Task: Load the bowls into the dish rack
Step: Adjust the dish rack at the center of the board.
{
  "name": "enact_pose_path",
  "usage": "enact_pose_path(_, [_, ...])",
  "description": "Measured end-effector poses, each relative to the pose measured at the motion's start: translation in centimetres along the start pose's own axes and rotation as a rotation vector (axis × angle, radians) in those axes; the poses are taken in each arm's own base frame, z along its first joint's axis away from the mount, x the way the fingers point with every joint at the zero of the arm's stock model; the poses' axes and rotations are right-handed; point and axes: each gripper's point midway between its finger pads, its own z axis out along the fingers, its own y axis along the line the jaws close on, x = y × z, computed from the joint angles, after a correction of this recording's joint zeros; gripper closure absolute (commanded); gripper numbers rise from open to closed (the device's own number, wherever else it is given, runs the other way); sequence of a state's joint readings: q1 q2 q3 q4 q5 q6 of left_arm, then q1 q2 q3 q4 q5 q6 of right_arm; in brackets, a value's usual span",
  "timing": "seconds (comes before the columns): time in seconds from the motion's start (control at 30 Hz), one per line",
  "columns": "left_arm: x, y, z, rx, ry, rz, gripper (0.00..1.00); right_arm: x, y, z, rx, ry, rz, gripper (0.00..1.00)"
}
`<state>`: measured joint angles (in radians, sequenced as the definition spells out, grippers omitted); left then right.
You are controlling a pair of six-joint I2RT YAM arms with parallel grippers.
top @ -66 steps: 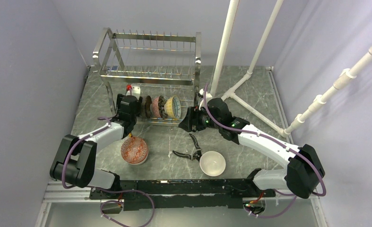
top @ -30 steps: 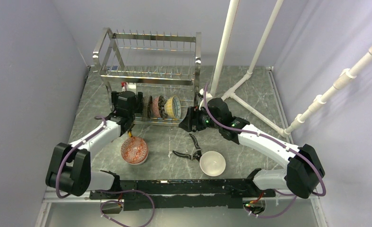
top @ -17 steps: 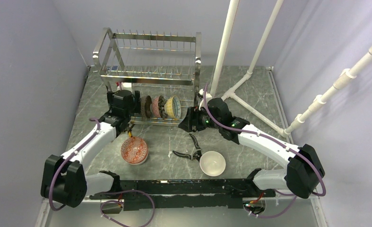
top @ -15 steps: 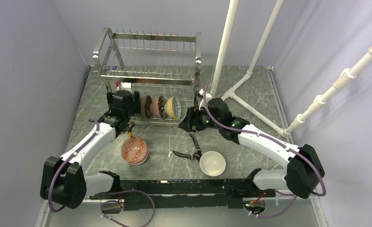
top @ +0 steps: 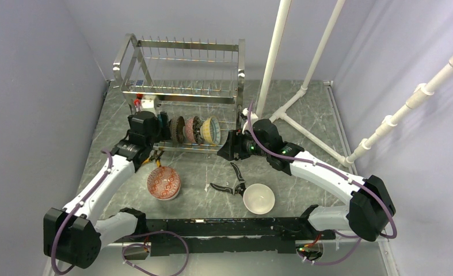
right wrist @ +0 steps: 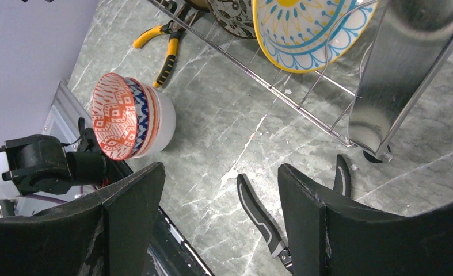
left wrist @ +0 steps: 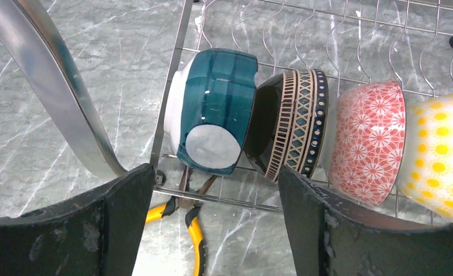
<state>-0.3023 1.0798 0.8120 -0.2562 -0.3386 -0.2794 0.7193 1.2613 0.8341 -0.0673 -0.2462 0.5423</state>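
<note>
The steel dish rack (top: 181,46) stands at the back of the table. On its lower tier stand a teal bowl (left wrist: 212,109), a dark patterned bowl (left wrist: 293,123), a red flowered bowl (left wrist: 368,141) and a yellow-dotted bowl (left wrist: 442,152), all on edge. My left gripper (top: 149,123) hovers open and empty just in front of the teal bowl, at the rack's left end. A red-patterned bowl (top: 163,182) and a white bowl (top: 258,198) sit on the table. My right gripper (top: 227,146) is open and empty by the rack's right leg (right wrist: 402,75).
Yellow-handled pliers (left wrist: 192,230) lie under the rack's left front rail. Black-handled pliers (top: 232,181) lie between the two loose bowls. White pipes (top: 276,57) rise right of the rack. Walls close in on the left and right.
My left arm has raised its gripper and opened it wider at the rack's left end, in front of the teal bowl, which stays in the rack. The right arm has not moved.
</note>
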Motion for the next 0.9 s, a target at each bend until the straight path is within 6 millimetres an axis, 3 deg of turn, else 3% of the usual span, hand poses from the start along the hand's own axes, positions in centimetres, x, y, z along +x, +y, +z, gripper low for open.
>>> enact_pose_path(0.2, [-0.2,0.1,0.7,-0.034,0.009,-0.020,0.23,0.0,0.1,0.0,-0.003,0.002,0.000,0.25])
enact_pose_path(0.37, [-1.1,0.2,2.7,-0.089,0.004,-0.033,0.27,0.1,0.2,0.0,-0.009,0.005,0.000,0.25])
enact_pose_path(0.6, [1.0,0.8,4.7,-0.153,0.059,-0.006,0.37,0.1,0.1,0.0,-0.008,0.004,0.000,0.25])
enact_pose_path(0.9, [1.0,3.0,5.2,-0.252,0.051,-0.042,0.45,0.1,0.1,0.0,-0.008,0.005,-0.003,0.25])
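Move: The dish rack's lower front-left corner lies about 5 cm ahead of the left hand, 5 cm to its left and 12 cm below. The teal bowl is some 9 cm ahead, 2 cm right and 9 cm down; the dark patterned bowl is 9 cm ahead, 9 cm right and 10 cm down. From the idle right hand, that rack corner is roughly 12 cm ahead, 31 cm left and 12 cm below. Left hand pushes the dish rack forward about 4 cm, then sinks and slides left, fingers partly closing by its corner. ##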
